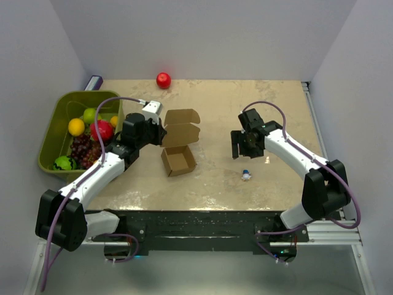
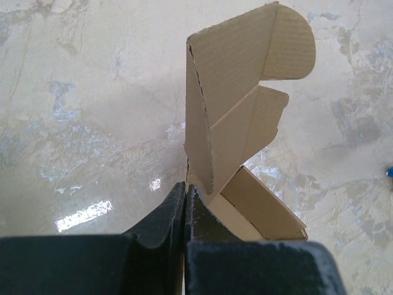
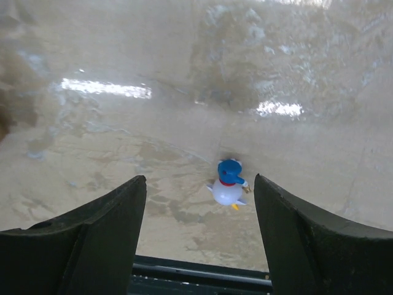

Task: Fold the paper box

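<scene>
The paper box (image 1: 178, 159) is brown cardboard, an open squarish tray in the middle of the table. Its lid panel (image 1: 180, 126) stands up behind it with rounded flaps. In the left wrist view the lid (image 2: 236, 92) rises upright, with the tray (image 2: 270, 206) to its right. My left gripper (image 1: 161, 136) is at the box's left side. Its fingers (image 2: 185, 185) are shut on the thin cardboard edge at the foot of the lid. My right gripper (image 1: 241, 150) hangs open to the right of the box, apart from it. Nothing is between its fingers (image 3: 199, 179).
A small white and blue toy figure (image 1: 246, 175) lies on the table below the right gripper, the same figure (image 3: 228, 184) showing near the right finger. A green bin (image 1: 58, 132) of fruit stands at the left. A red apple (image 1: 163, 80) sits at the back.
</scene>
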`<state>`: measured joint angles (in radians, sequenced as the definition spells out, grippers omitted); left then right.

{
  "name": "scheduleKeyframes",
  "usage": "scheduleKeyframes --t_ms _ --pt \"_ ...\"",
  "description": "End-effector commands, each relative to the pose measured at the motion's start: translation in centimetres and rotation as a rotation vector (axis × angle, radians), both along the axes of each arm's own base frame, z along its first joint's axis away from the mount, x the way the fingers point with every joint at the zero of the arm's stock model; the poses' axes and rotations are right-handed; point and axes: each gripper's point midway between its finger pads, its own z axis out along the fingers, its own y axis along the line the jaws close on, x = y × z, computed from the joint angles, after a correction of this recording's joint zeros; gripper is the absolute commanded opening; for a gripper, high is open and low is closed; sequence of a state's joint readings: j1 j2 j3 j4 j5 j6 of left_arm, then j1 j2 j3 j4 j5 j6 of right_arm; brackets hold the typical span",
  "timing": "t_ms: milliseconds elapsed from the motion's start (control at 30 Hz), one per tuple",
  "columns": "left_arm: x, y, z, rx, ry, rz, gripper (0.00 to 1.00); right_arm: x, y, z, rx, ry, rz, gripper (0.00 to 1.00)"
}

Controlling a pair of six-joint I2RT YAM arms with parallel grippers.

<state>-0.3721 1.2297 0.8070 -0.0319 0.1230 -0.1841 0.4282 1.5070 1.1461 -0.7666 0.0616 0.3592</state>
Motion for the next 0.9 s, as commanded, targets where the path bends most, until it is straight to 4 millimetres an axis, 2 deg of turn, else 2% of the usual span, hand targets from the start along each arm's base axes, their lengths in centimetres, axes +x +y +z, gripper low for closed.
scheduleKeyframes --t_ms 0,133,233,467,733,833,867 --pt "0.6 0.3 2.2 -0.053 -0.063 0.039 0.0 0.5 -0.8 -0.8 -0.036 -0.024 -0.082 0.7" --pt "0.5 0.3 2.3 -0.051 -0.067 0.038 0.0 -0.8 -1.3 -3.9 -0.072 0.057 -0.088 0.69" --pt "0.5 0.3 2.3 -0.051 -0.067 0.038 0.0 -2.1 -2.5 -6.0 -0.116 0.091 -0.116 0.68" --pt "0.4 0.2 2.3 -0.054 -0.064 0.029 0.0 -2.2 -2.4 -8.5 -0.101 0.123 -0.139 0.61" --pt "0.5 0.1 2.1 -0.049 -0.062 0.026 0.0 -3.2 -2.6 -9.3 -0.099 0.153 -0.13 0.36" --pt "0.4 -0.1 2.1 -0.051 -0.061 0.012 0.0 -3.4 -2.5 -9.1 -0.088 0.152 -0.125 0.22" --pt "0.3 -0.3 2.0 -0.054 -0.062 0.0 0.0 -3.4 -2.3 -9.1 -0.077 0.153 -0.119 0.12"
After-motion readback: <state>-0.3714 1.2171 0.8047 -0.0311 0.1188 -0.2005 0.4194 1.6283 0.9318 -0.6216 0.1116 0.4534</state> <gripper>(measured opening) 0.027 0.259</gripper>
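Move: The small blue-and-white duck figure, lying on the table, is about 9 cm below the open right hand, some 4 cm back and 2 cm to its right. The open box stands roughly 28 cm to this hand's left, 2 cm ahead and 8 cm lower. Its raised lid is also about 28 cm left, 9 cm ahead, near hand height. From the left hand the duck figure is about 35 cm right, 8 cm back and 16 cm below. Onto the duck figure comes the right hand, sinking about 9 cm and drawing back some 3 cm, with a little drift to the right, while the fingers tip roughly 10 degrees steeper. Near the table it stops, and the fingers, narrowing slightly on the way down, now close most of the way and pinch the figure's blue head between their tips. ##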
